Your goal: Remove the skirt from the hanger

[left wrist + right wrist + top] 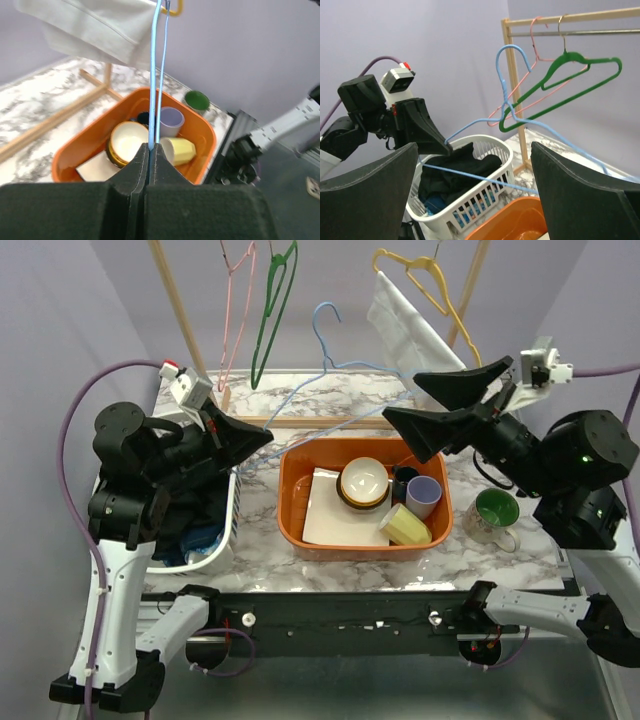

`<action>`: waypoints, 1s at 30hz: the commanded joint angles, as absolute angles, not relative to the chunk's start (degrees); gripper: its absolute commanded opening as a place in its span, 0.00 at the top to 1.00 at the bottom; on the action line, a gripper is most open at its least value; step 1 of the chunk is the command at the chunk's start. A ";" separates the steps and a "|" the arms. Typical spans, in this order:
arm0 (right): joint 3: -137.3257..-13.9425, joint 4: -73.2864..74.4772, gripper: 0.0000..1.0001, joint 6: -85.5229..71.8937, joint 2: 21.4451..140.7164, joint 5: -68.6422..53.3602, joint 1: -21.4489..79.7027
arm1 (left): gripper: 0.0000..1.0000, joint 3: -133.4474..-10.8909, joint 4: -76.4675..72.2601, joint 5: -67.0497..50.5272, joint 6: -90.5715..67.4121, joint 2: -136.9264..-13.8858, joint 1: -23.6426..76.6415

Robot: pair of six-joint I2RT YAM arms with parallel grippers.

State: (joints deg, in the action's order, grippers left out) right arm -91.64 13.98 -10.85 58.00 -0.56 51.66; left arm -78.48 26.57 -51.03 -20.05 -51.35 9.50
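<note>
A bare blue wire hanger [325, 368] hangs tilted over the table with no cloth on it. My left gripper [265, 432] is shut on its left corner, the wire [152, 75] pinched between the fingertips [151, 146]. My right gripper [400, 398] stands wide open around the hanger's right end, and the wire [470, 174] passes between its fingers untouched. A black garment [455, 167] lies in the white basket [232, 505]. A white garment [400, 320] hangs on a yellow hanger [425, 280]. I cannot tell which one is the skirt.
A wooden rack [180, 310] at the back carries pink [235, 310] and green [272, 310] hangers. An orange tub [290, 500] at the centre holds a bowl, cups and a white sheet. A green mug [495, 512] stands to its right.
</note>
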 commanded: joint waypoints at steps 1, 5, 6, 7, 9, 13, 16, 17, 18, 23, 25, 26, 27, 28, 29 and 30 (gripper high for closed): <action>-88.68 10.11 0.00 -13.09 55.11 3.42 51.59 | 1.00 -84.19 31.63 -34.56 -14.51 -55.00 9.58; -88.24 10.72 0.00 -13.89 53.62 6.32 51.59 | 1.00 -87.53 32.70 -28.05 -14.85 -59.06 9.84; -87.81 9.94 0.00 -13.80 53.35 6.68 51.68 | 1.00 -88.06 31.30 -26.65 -15.55 -59.41 10.54; -87.11 9.50 0.00 -13.71 52.83 7.29 51.68 | 1.00 -88.33 30.59 -23.50 -16.17 -59.94 10.98; -86.84 8.88 0.00 -13.54 52.47 8.08 51.59 | 1.00 -90.51 30.24 -19.62 -16.52 -60.82 12.03; -86.92 8.00 0.00 -13.45 52.82 9.14 51.68 | 1.00 -95.96 31.11 -11.43 -16.08 -65.72 16.25; -87.27 7.82 0.00 -13.27 53.26 9.23 51.68 | 1.00 -99.05 30.24 -6.52 -15.91 -68.19 18.71; -87.19 7.74 0.00 -13.18 53.35 9.32 51.68 | 1.00 -99.57 29.80 -4.07 -15.65 -68.73 20.20; -87.10 7.65 0.00 -13.10 53.61 9.23 51.59 | 1.00 -101.23 29.36 -2.91 -14.86 -69.43 20.82; -87.19 7.47 0.00 -12.57 54.14 9.58 51.59 | 1.00 -106.69 30.15 -0.44 -13.27 -75.23 23.47; -87.36 7.56 0.00 -12.39 54.05 9.67 51.59 | 1.00 -107.58 28.75 -0.44 -13.36 -76.19 23.73; -87.28 7.56 0.00 -12.22 54.05 9.67 51.59 | 1.00 -107.67 28.04 0.95 -13.27 -76.46 23.82; -87.28 7.56 0.00 -12.13 53.88 9.75 51.68 | 1.00 -108.36 27.34 1.31 -13.10 -76.99 23.82; -87.19 7.56 0.00 -12.04 53.70 9.84 51.59 | 1.00 -109.24 27.51 2.19 -12.92 -78.38 23.82; -87.10 7.56 0.00 -12.04 53.35 9.84 51.59 | 1.00 -110.21 27.68 2.63 -12.66 -79.27 23.91; -86.93 7.30 0.00 -12.04 53.26 9.93 51.68 | 1.00 -112.04 28.03 2.81 -12.48 -80.06 23.91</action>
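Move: The left hand grips one end of the empty blue hanger. The bare stretch of rack rail it heads for is roughly 28 cm ahead, 8 cm right and 25 cm above. From this hand, the green hanger's middle hangs about 27 cm ahead, 2 cm right and 12 up, the pink one 29 ahead and 5 left, the yellow one 28 ahead and 27 right. From the open right hand, that rail spot is about 29 cm ahead, 11 left and 13 above. Forward towards the rack goes the left hand, about 16 cm, bowing slightly left on the way and climbing some 6 cm, mostly in the second half, while it turns about 35 degrees counter-clockwise. Its shut fingers keep pinching the blue hanger's end, carrying it up towards the rail beside the green hanger. The empty right hand, still wide open, draws a further 3 cm right, clear of the hanger, then stays. ##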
